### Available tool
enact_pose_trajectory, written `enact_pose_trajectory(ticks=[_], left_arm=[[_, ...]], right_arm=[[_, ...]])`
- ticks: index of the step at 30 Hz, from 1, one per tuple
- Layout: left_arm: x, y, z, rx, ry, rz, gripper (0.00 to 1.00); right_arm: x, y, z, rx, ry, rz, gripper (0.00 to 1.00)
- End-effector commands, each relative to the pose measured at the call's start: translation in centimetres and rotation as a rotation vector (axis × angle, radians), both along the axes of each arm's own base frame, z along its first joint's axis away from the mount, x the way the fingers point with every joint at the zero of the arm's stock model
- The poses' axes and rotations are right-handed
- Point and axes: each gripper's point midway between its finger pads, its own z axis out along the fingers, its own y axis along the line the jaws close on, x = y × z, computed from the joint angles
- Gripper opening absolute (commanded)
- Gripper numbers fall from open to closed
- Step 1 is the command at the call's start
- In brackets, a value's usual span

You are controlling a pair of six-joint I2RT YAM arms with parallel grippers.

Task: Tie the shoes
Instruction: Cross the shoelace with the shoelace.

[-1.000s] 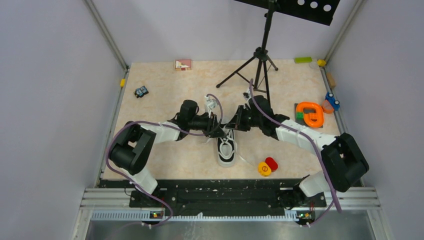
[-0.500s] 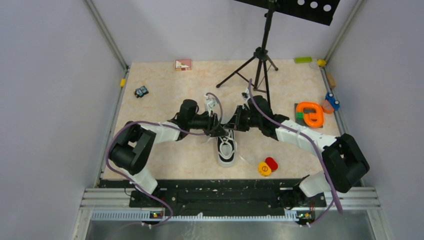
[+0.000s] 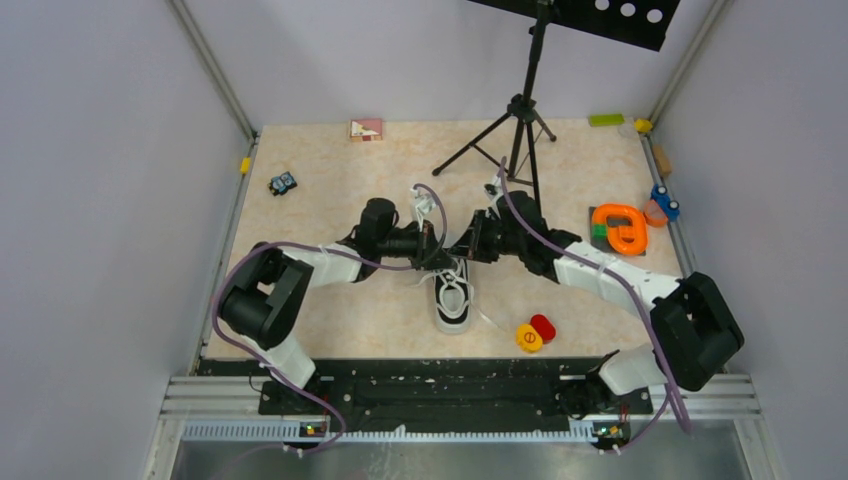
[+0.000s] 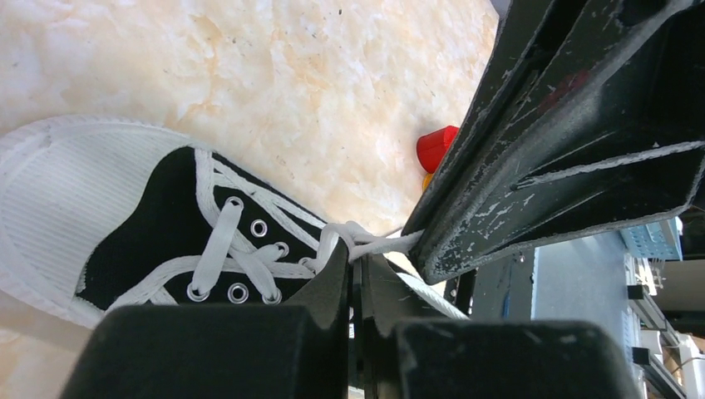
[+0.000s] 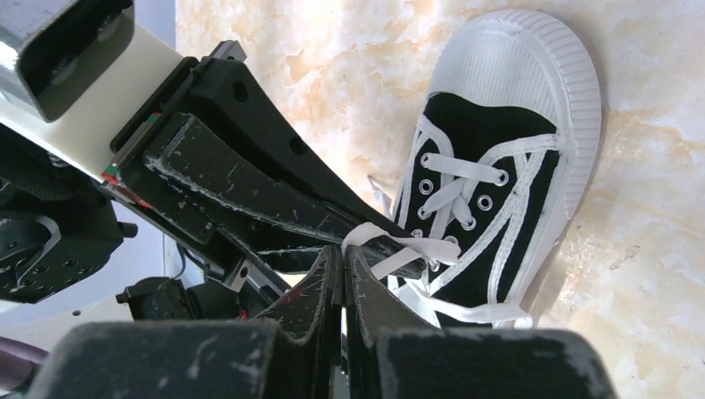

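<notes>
The shoe (image 3: pixel 453 300), a small black sneaker with a white toe cap, lies in the middle of the table with its toe towards the arm bases. Both grippers meet over its tongue end. My left gripper (image 3: pixel 440 256) is shut, and a white lace (image 4: pixel 378 243) is pinched at its tips (image 4: pixel 357 253). My right gripper (image 3: pixel 463 250) is also shut, with a strand of the lace (image 5: pixel 407 247) coming out of its tips (image 5: pixel 343 249). The lace is looped around my left gripper's fingertips. The upper eyelets of the shoe (image 4: pixel 141 224) show crossed lacing.
A black tripod (image 3: pixel 520 120) stands just behind the grippers. An orange ring toy (image 3: pixel 620 228) and a blue toy (image 3: pixel 664 203) lie at the right. Red and yellow discs (image 3: pixel 535 333) sit near the shoe. A toy car (image 3: pixel 283 183) and a pink block (image 3: pixel 366 129) are at the back left.
My left gripper's jaws have closed onto the lace. Both arms have lifted slightly away from the shoe; the shoe has stayed in place.
</notes>
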Motion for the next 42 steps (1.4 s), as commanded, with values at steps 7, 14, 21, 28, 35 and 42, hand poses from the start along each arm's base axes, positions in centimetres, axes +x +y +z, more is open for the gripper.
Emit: enact_pose_trajectory(ticks=[7,14,21,28,35,42], left_arm=[[-0.1,-0.5,0.3,-0.029,-0.043,-0.062,0.00],[0.9,-0.1,0.5,-0.025,-0.060,-0.005,0.00],[1.1,0.3,0.3,-0.011,-0.051,0.025,0.00],[1.2,0.6,0.2,-0.018,-0.041,0.046,0.00],[1.7,0.6,1.0,-0.040,-0.053,0.042,0.00],[1.6,0.5,1.5,-0.052,-0.054,0.026,0.00]], right_arm=[[0.5,-3.4,3.6,-0.015,-0.096,-0.166,0.43],[-0.9,-6.7,-0.3,-0.056,-0.077,-0.200,0.35],[-1.3,-4.0,-2.0,-0.115,-0.112,0.012,0.41],[-0.3,-1.9,-2.3,-0.080,-0.124,0.080,0.42],[0.9,-0.9,-2.7,-0.079,-0.122,0.088,0.42],[1.8,-0.3,-3.5,-0.066,-0.115,0.071,0.41]])
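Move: The lace, pinched at the left hand's closed fingertips and running up to the right hand's, lies there about 4 cm below the right hand, some 2 cm back and 2 cm to its right. The shoe's middle is roughly 6 cm back, 1 cm right and 9 cm below the right hand. The red-and-yellow toy is about 16 cm back, 17 cm to the right and 11 cm below. The left hand already has the lace at its fingertips. The right hand lets go of the lace, its fingers parting to under half open, and springs about 3 cm up and 6 cm right. It then sinks some 8 cm from its peak, first drawing back, then easing left and forward to the lace at the left fingertips, fingers tilting slightly steeper. The left hand keeps its pinch, drifting about 1 cm forward, left and down. ##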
